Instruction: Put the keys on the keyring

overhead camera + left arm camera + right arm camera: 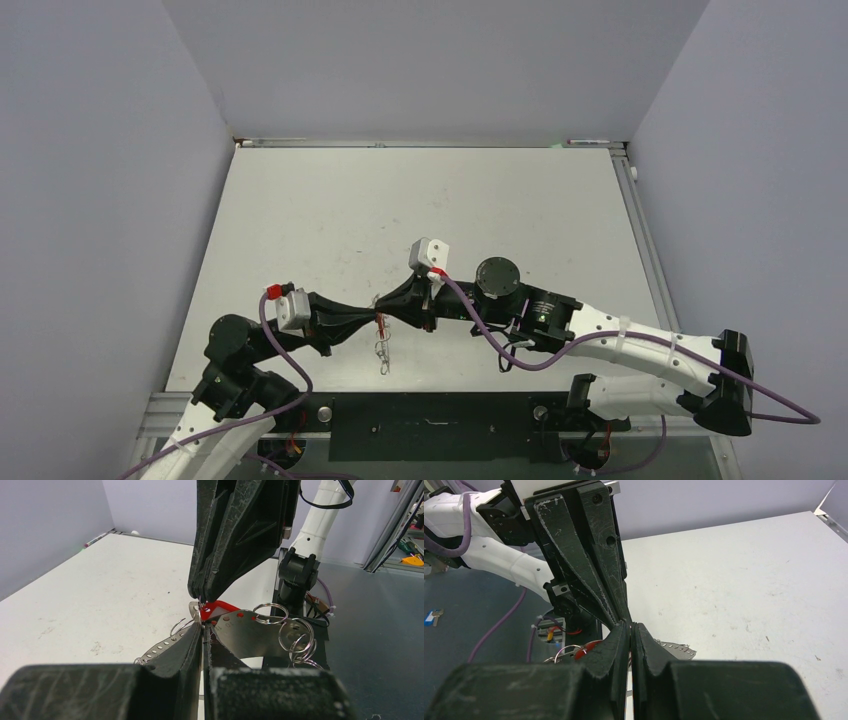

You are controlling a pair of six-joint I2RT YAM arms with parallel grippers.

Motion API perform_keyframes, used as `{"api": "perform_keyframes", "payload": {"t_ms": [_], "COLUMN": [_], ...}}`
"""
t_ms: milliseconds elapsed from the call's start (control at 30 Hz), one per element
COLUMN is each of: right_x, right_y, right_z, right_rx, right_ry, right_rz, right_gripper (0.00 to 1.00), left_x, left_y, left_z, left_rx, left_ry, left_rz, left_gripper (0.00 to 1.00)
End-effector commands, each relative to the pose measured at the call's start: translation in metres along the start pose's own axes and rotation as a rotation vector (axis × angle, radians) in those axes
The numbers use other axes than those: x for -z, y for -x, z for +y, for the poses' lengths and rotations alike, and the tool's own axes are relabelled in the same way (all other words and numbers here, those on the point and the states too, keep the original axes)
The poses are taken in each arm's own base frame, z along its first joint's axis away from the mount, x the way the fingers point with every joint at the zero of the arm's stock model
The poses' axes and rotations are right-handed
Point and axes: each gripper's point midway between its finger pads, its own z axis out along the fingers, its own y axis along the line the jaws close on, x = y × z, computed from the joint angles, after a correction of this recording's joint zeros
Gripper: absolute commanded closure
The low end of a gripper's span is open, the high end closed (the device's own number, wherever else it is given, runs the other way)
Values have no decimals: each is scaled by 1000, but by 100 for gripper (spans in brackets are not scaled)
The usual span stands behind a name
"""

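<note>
In the top view my left gripper (372,322) and right gripper (391,312) meet tip to tip above the table's near edge. The keyring (250,637), a flat pale metal hoop with small holes and wire loops (270,613), stands on edge in my shut left gripper (203,626). It hangs below the tips in the top view (383,352). One of the keys, with a red tag (220,609), sits at the hoop's top. My right gripper (200,596) is shut right above it on something thin. The right wrist view shows my right gripper (629,625), the red tag (586,651) and the hoop (679,650).
The white table (420,200) stretches away behind the grippers, walled on three sides. A black base plate (430,425) lies along the near edge between the arm bases. The right arm's base (298,575) stands close behind the hoop. A blue-tagged key (431,617) lies off the table.
</note>
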Motion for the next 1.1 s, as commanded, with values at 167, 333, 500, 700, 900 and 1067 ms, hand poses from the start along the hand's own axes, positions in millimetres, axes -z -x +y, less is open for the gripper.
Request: {"api": "perform_keyframes", "payload": {"t_ms": [167,333,500,700,900,1067], "right_x": [5,5,5,5,10,13], "right_y": [31,29,30,32,40,44], "right_z": [-5,-6,-7,-8,-8,-8], "right_rx": [22,10,0,1,24,37], "right_ry": [-45,-50,-62,-64,-69,-74], "right_rz": [-69,-60,-55,-58,-82,-87], "right_gripper": [95,93,80,71,64,60], "left_x": [1,1,2,2,2,2], "left_y": [18,18,18,19,20,19], "left_z": [-6,-6,-7,-6,-6,-6], "left_rx": [-43,-45,-49,-50,-52,-52], "left_ry": [-23,-22,-22,-19,-19,-17], "left_rz": [-54,-56,-59,-61,-63,-63], "left_gripper": [100,100,100,100,100,100]}}
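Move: The small ring that my left fingers hold is just past their tips, about 1 cm above that hand point. From my right hand point, it lies level fore and aft, about 1 cm to the left and 1 cm below. The red-tagged key hangs here: the tag is roughly 3 cm back from my right hand and 2 cm below it. The metal plate's middle is some 3 cm back and 5 cm below that same hand. I open my right fingers from nearly shut to about a third of their range, letting go of the red-tagged key at the ring. After a short hold, that hand drifts only about 1 cm forward, staying close above the ring. My left hand holds still and keeps its pinch on the ring and plate. ##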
